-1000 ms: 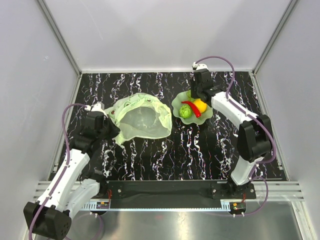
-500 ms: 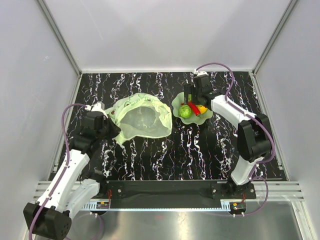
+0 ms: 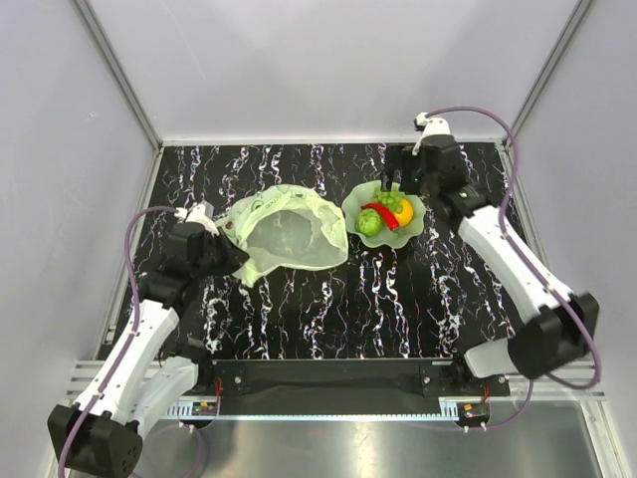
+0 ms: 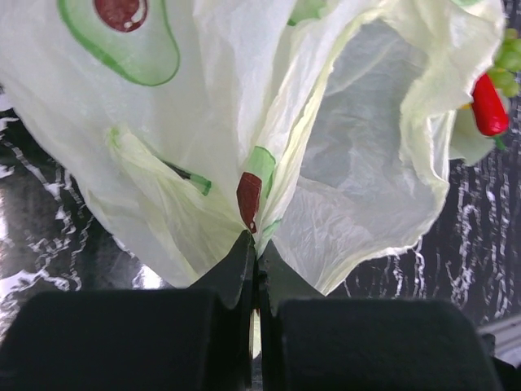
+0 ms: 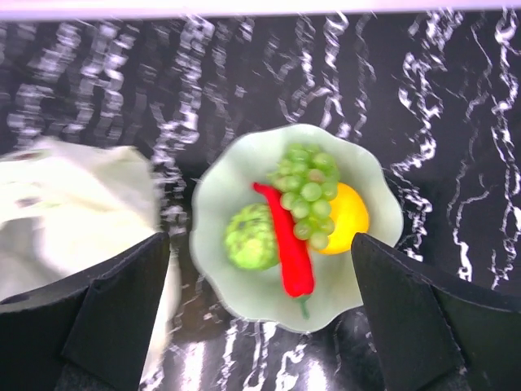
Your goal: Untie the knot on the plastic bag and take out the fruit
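The plastic bag [image 3: 291, 237] lies open-mouthed at the centre left of the table and looks empty inside. My left gripper [image 3: 230, 259] is shut on its left edge, and the film bunches between the fingertips [image 4: 256, 244]. No knot is in view. The fruit lies in a green wavy-edged dish [image 3: 350, 211]: a green round fruit [image 5: 248, 237], a long red piece [image 5: 286, 244], a grape bunch [image 5: 305, 195] and a yellow-orange fruit [image 5: 348, 218]. Above and just behind the dish, my right gripper [image 3: 402, 179] hangs open, empty [image 5: 257, 241].
The black marbled table [image 3: 328, 309] is boxed in by white walls at the back and on both sides. A metal rail [image 3: 328, 383] with the arm bases runs along the near edge. The dish [image 5: 244, 295] sits right beside the bag's edge [image 5: 73, 204].
My right gripper has opened, left the grape bunch on the dish, and risen back and to the right. The left gripper stays shut on the bag, which shifted slightly.
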Tool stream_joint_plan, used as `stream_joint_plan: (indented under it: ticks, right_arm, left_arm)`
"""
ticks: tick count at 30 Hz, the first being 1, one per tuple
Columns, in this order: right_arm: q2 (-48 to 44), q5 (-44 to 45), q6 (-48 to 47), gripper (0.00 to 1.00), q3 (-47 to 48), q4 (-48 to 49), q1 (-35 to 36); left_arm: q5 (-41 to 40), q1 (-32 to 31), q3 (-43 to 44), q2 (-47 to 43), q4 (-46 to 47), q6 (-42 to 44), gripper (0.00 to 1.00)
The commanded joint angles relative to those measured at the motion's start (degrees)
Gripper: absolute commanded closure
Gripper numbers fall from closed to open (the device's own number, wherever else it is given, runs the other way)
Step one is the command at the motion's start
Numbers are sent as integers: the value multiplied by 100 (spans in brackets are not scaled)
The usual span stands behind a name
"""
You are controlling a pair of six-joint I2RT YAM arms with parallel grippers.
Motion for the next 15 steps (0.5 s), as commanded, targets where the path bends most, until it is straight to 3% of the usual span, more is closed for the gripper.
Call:
stream_joint_plan:
  ticks: [1,6,9,10,12,14,15]
  right_arm:
    - [-666,-575,128,0,135,-283,-20]
    - [-1642,-1691,418,0,-498,-319,-20]
    - [-2160,-2420,585,0,-911,-423,-11]
    - [-2292,-2509,629,0,-1034,-494,-29]
    - [-2775,-2711,769,0,-1175,-574,-20]
    - [-3423,-2747,918,0,-1482,-469,-20]
    - [-3645,-2747,954,0,-1570,-459,-20]
  left_arm:
    - [624,31,19,-84,813,57,100]
    - [142,31,510,196,806,434,97]
    - [315,31,678,416,665,724,82]
    - [465,31,687,434,735,795,75]
    - [816,31,626,356,858,901,50]
    - [941,31,538,224,1016,928,34]
    - [1037,31,512,75,1051,980,10]
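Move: The left fingers already pinch the near-left edge of the plastic bag; the middle of the emptied bag lies about 11 cm to their right, 7 cm ahead and 7 cm lower. The filled bowl is some 32 cm right of that hand, 11 cm ahead and 8 cm below. The empty, open right hand hovers over the bowl, whose middle is level with it, 3 cm left and 17 cm below; the grapes lie 3 cm ahead, 1 cm left and 14 cm down, the bag's middle 25 cm left, 4 cm nearer and 16 cm down. The left hand lets go of the bag's edge, its fingers spreading wide late in the move, while it rises about 3 cm and edges forward and right. The right hand, staying wide open, pulls back from above the bowl towards its base, about 14 cm, climbing some 6 cm early and then levelling off, and rolls its left side up while turning counter-clockwise, nearly 20 degrees each. ##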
